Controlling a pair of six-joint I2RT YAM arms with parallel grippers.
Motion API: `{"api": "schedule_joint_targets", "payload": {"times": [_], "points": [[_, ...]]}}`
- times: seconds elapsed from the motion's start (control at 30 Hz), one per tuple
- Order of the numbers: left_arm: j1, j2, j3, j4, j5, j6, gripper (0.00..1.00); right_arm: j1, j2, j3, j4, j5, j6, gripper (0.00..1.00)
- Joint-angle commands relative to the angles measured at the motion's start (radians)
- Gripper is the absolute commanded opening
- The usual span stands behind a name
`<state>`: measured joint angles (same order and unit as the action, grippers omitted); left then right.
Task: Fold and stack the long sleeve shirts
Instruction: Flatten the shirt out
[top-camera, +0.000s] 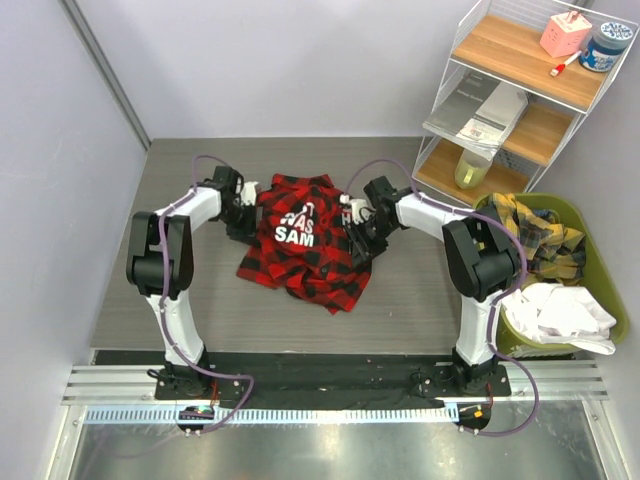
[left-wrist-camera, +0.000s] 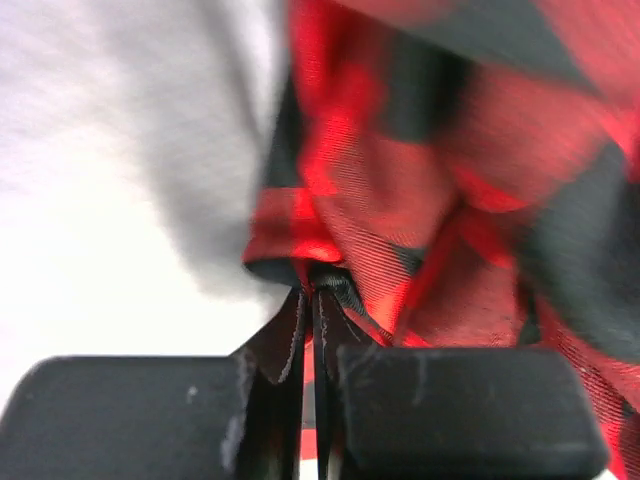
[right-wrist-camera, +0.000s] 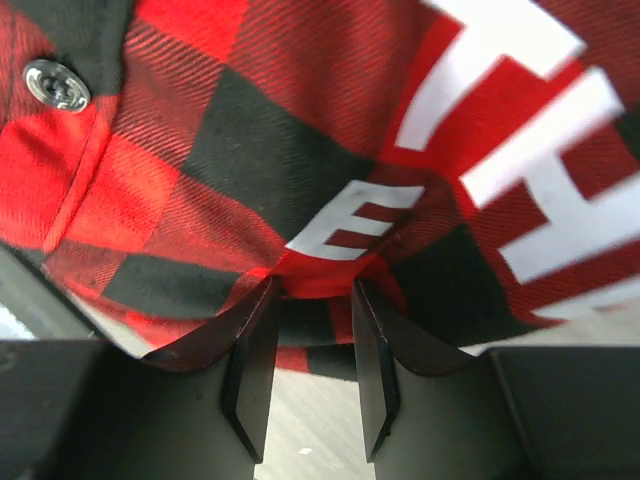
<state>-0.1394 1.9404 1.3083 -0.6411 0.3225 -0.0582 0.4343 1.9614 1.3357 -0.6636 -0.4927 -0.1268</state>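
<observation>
A red-and-black check long sleeve shirt lies rumpled mid-table, its white lettered patch facing up. My left gripper is at the shirt's left edge. In the left wrist view it is shut on a pinch of the shirt, which bunches right at the tips. My right gripper is at the shirt's right edge. In the right wrist view it has its jaws narrowed but still apart, a fold of the shirt lying between the tips, next to the white letters.
A green bin at the right holds a yellow plaid garment and a white one. A wire shelf rack stands at the back right. Walls close off the left and far sides of the table.
</observation>
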Motion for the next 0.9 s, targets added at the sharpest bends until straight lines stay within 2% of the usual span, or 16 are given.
{"api": "schedule_joint_targets", "payload": {"times": [0.0,0.1,0.13,0.2,0.33,0.4,0.5,0.53,0.6,0.63,0.67,0.7,0.73,0.77,0.8,0.87], "points": [[0.122,0.043,0.167,-0.043,-0.014,-0.006,0.00,0.011,-0.065,0.042,0.004,-0.072,0.024,0.41],[0.199,0.038,0.319,-0.072,0.029,0.015,0.00,0.006,-0.081,0.098,-0.005,-0.116,0.032,0.47],[0.210,0.031,0.412,-0.104,0.059,0.023,0.00,0.003,-0.097,0.115,-0.007,-0.124,0.030,0.53],[0.216,0.020,0.507,-0.159,0.124,0.053,0.00,-0.015,-0.114,0.132,-0.017,-0.135,0.030,0.57],[0.167,-0.070,0.693,-0.213,0.376,0.052,0.00,-0.106,-0.136,0.198,-0.036,-0.153,0.064,0.65],[0.062,-0.119,0.830,-0.311,0.441,0.102,0.00,-0.156,-0.131,0.226,-0.051,-0.155,0.082,0.67],[-0.135,-0.211,0.898,-0.394,0.556,0.124,0.00,-0.245,-0.118,0.302,-0.100,-0.162,0.087,0.70],[-0.193,-0.242,0.881,-0.388,0.573,0.135,0.00,-0.278,-0.114,0.344,-0.116,-0.164,0.082,0.71],[-0.389,-0.347,0.797,-0.368,0.558,0.171,0.00,-0.295,-0.114,0.381,-0.165,-0.165,0.064,0.73],[-0.457,-0.383,0.757,-0.359,0.544,0.207,0.00,-0.301,-0.116,0.408,-0.181,-0.159,0.046,0.73],[-0.582,-0.420,0.717,-0.351,0.523,0.225,0.00,-0.308,-0.119,0.419,-0.209,-0.158,0.035,0.74],[-0.636,-0.466,0.671,-0.351,0.483,0.242,0.00,-0.312,-0.128,0.428,-0.224,-0.156,0.021,0.74],[-0.679,-0.478,0.608,-0.386,0.477,0.267,0.04,-0.310,-0.136,0.436,-0.237,-0.152,-0.002,0.77],[-0.716,-0.486,0.577,-0.413,0.471,0.309,0.29,-0.310,-0.140,0.436,-0.254,-0.147,-0.011,0.78],[-0.713,-0.494,0.548,-0.431,0.439,0.320,0.47,-0.309,-0.147,0.433,-0.261,-0.145,-0.023,0.79],[-0.666,-0.532,0.487,-0.447,0.332,0.311,0.73,-0.309,-0.160,0.419,-0.283,-0.139,-0.051,0.82]]}}
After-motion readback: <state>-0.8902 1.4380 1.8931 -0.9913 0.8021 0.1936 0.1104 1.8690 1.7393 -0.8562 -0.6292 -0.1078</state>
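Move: The left fingers are shut on the left edge of the red checked shirt; its middle lies about 12 cm to their right, nearly level fore and aft and 1 cm lower. The collar is roughly 13 cm ahead and 10 cm right, a centimetre lower. From the right hand, at the shirt's other edge, the shirt's middle is some 12 cm left, 2 cm ahead and 2 cm down; the yellow mug stands about 25 cm right and 18 cm ahead, slightly higher. Keeping its pinch on the shirt's left edge, the left hand first swings it forward some 13 cm and slightly left while rising, then whips it up to nearly 40 cm and back and right over the shirt, turning clockwise and tipping up, the fingers opening only at the finish. The right hand comes off the other edge, opening wider as it rises and goes forward, then right too. ##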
